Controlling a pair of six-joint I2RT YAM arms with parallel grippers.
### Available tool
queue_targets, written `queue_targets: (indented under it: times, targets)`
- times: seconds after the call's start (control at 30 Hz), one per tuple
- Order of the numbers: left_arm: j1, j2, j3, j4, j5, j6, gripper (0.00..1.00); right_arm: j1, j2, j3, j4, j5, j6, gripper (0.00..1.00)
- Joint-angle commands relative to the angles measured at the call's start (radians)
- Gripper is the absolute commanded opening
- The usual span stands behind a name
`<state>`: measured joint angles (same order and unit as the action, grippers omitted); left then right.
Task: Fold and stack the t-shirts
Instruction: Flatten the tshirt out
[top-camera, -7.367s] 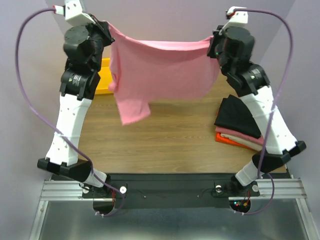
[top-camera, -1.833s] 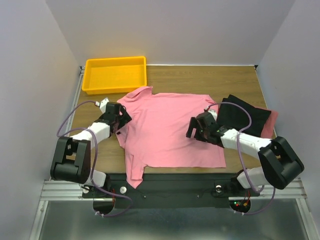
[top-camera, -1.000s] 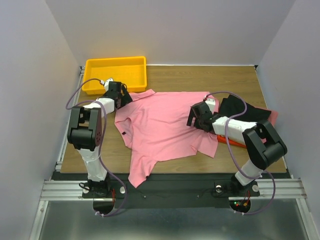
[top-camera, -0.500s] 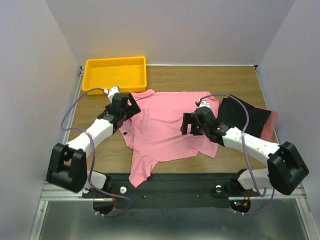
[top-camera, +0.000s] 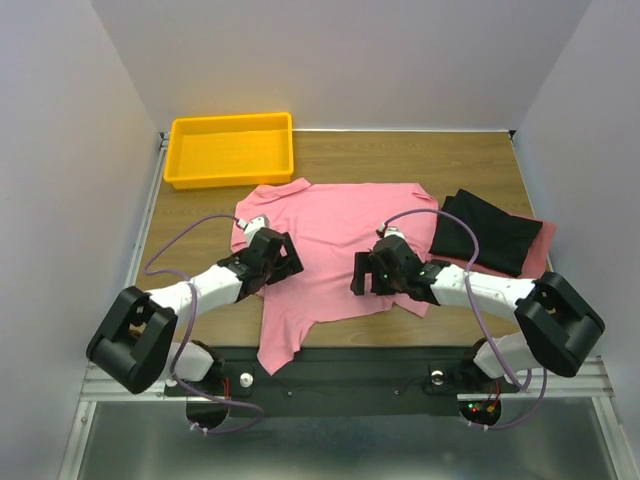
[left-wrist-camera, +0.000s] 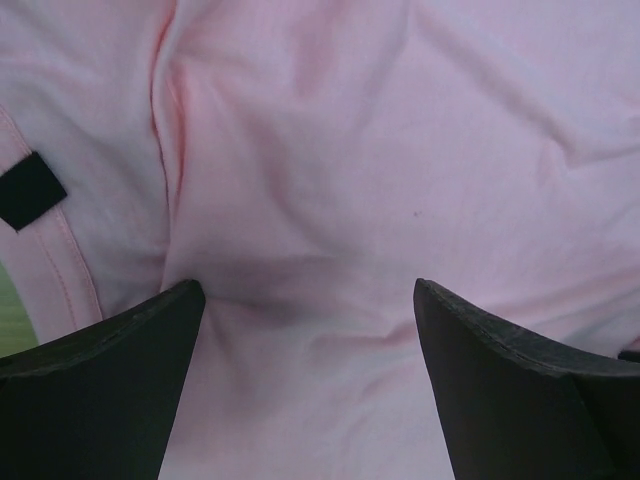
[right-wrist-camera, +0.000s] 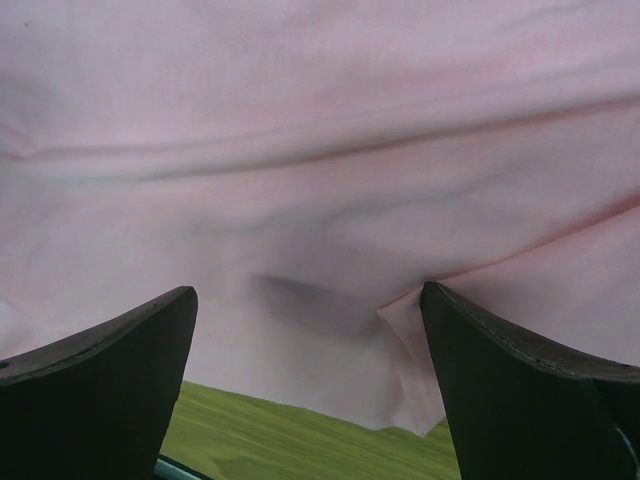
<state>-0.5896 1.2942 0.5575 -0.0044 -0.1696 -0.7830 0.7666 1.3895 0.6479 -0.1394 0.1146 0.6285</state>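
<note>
The large pink collared shirt (top-camera: 335, 225) lies spread on the table, collar at the far left, one sleeve hanging over the near edge. My left gripper (top-camera: 292, 263) stands open low over its left side. My right gripper (top-camera: 358, 276) stands open over the lower right hem. In the left wrist view the gripper (left-wrist-camera: 305, 290) has only pink cloth (left-wrist-camera: 330, 160) between its fingers. The right wrist view shows the gripper (right-wrist-camera: 308, 295) over the hem (right-wrist-camera: 400, 330), near a turned-over corner. At the right lies a stack with a folded black shirt (top-camera: 485, 240) over a pink one (top-camera: 543, 243).
A yellow tray (top-camera: 232, 148) stands at the back left of the wooden table (top-camera: 400, 160). White walls close in the left, back and right sides. The black base rail (top-camera: 330, 365) runs along the near edge.
Both arms have drawn back from the shirt's far part toward its near middle. The shirt, held up earlier, now lies let go on the table. Both grippers stay open.
</note>
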Motion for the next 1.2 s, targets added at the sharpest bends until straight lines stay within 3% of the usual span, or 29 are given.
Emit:
queue_targets:
  times: [0.0,0.2,0.33,0.53,0.63,0.77,0.9,1.0,1.17]
  targets:
    - [0.061,0.082,0.079,0.006,-0.096,0.028,0.98,0.005,0.032,0.012,0.031,0.071,0.039,1.0]
    - [0.145,0.282,0.215,0.044,-0.113,0.128,0.98,0.003,0.114,0.045,0.02,0.135,0.036,1.0]
    - [0.189,0.474,0.427,0.044,-0.091,0.201,0.98,-0.004,0.187,0.116,0.008,0.166,0.014,1.0]
    - [0.234,0.574,0.636,0.006,-0.096,0.266,0.98,-0.069,0.24,0.199,-0.017,0.198,-0.055,1.0]
    - [0.229,0.483,0.628,-0.026,-0.074,0.271,0.98,-0.07,0.215,0.223,-0.029,0.175,-0.095,1.0]
    - [0.22,0.266,0.491,-0.032,-0.091,0.208,0.98,-0.07,0.113,0.21,-0.034,0.116,-0.124,1.0]
    - [0.22,0.018,0.197,-0.055,-0.11,0.073,0.98,-0.069,0.0,0.155,-0.035,0.096,-0.102,1.0]
    - [0.22,-0.165,0.073,-0.15,-0.108,-0.011,0.99,-0.069,-0.085,0.109,-0.038,0.099,-0.047,1.0]
    - [0.179,-0.395,-0.123,-0.236,0.095,-0.09,0.99,-0.069,-0.179,0.016,-0.042,0.164,0.046,1.0]
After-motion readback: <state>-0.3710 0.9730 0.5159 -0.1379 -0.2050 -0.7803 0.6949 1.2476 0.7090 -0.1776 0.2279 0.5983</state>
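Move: The t-shirt lies spread under both hands, a centimetre or so below them: its middle is about 5 cm ahead and 11 cm right of the left hand, and some 9 cm ahead and 7 cm left of the right hand. The long sleeve hangs roughly 22 cm back and 2 cm left of the left hand; the yellow bin is about 35 cm ahead and 16 cm left of it. The black shirt on the stack lies some 12 cm ahead and 27 cm right of the right hand. With fingers wide open and resting on the cloth, both hands stay low and push the pink t-shirt forward over the table, the left about 19 cm towards the yellow bin side, the right only some 7 cm. Then both lift clear: the left rises in an arc and swings back nearly as far as it went, ending well to the left of its start and turned some 15 degrees counter-clockwise, while the right goes up about 6 cm and eases a little back, fingers still open. ##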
